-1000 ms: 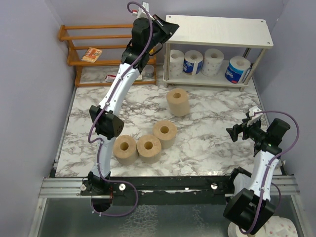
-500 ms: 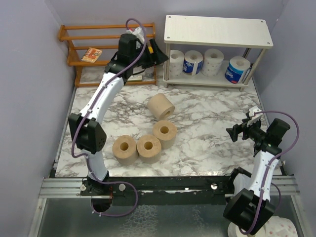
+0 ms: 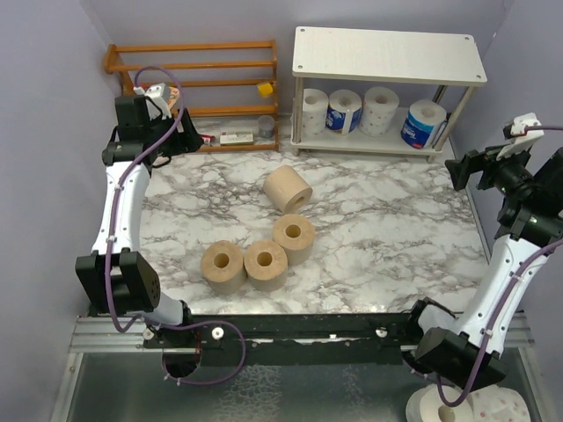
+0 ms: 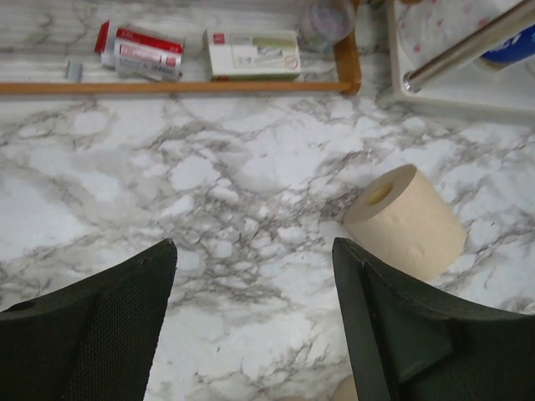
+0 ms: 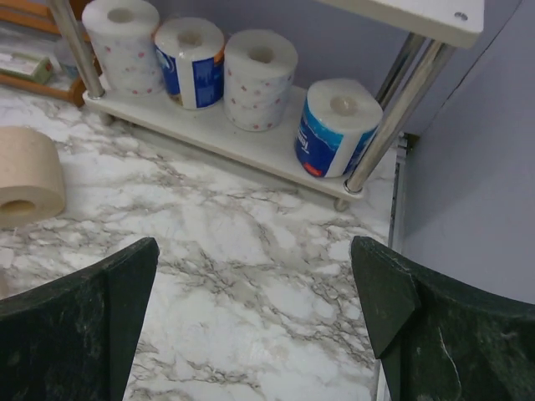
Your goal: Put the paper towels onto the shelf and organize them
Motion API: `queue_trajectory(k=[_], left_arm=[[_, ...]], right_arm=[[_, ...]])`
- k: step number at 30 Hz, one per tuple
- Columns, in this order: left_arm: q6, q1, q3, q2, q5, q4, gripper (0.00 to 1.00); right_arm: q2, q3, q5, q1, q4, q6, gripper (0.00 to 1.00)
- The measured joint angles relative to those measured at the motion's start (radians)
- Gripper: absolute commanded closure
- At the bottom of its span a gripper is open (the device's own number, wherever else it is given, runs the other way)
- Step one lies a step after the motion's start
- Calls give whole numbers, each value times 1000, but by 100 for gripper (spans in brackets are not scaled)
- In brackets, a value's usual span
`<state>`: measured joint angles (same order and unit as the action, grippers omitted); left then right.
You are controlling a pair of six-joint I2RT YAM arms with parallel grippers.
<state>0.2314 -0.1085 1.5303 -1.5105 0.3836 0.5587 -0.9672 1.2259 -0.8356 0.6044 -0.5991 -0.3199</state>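
Note:
One tan paper towel roll (image 3: 288, 189) lies on its side on the marble, also seen in the left wrist view (image 4: 405, 221). Three more tan rolls (image 3: 266, 264) stand upright in a cluster nearer the front. The shelf (image 3: 387, 54) at the back right carries two dotted white rolls (image 5: 125, 42) and two blue-wrapped rolls (image 5: 338, 125) on its lower board. My left gripper (image 4: 253, 251) hangs open and empty over bare marble, left of the lying roll. At the right, my raised right gripper (image 5: 255, 246) is open and empty in front of the shelf.
An orange wooden rack (image 3: 193, 66) stands at the back left, with a small box (image 4: 253, 54), a red-and-white packet (image 4: 138, 50) and a clear cup (image 4: 328, 18) on its bottom level. Purple walls close in on both sides. A shelf leg (image 5: 393, 104) stands near the right wall.
The left arm swung back from the shelf to the far left and its gripper opened. The fourth tan roll tipped onto its side and shifted left. The right arm rose toward the back right.

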Motion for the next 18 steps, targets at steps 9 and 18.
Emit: queue_trajectory(k=[9,18], left_arm=[[-137,-31,-225,111,-150,83,25],[-262,-32,-376,269,-310,62,28]], right_arm=[[-293,159,146,-283,-100,-12,1],[-624,-26,590,-950,6,-154,1]])
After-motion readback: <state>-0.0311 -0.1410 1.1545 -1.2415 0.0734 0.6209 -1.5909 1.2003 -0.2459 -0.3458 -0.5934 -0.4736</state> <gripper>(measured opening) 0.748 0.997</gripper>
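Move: Ahead and far to the left of the right hand, the toppled brown paper towel roll lies on the table some 33 cm left, about 10 cm farther out and 29 cm below. One brown roll stands about 12 cm back from the toppled one and a touch to its right; a middle brown roll stands some 18 cm back and 5 cm left of it. From the left hand the toppled roll lies about 23 cm right, 3 cm back and 24 cm down. Swooping down and left towards the toppled roll, the empty right hand drops over 20 cm and travels about as far left, going forward first and easing back slightly at the end. Its wrist tips down and turns counter-clockwise, some 30 degrees each, fingers staying wide open. The empty left hand draws back, down and left, rolling its left side up, fingers still open. ##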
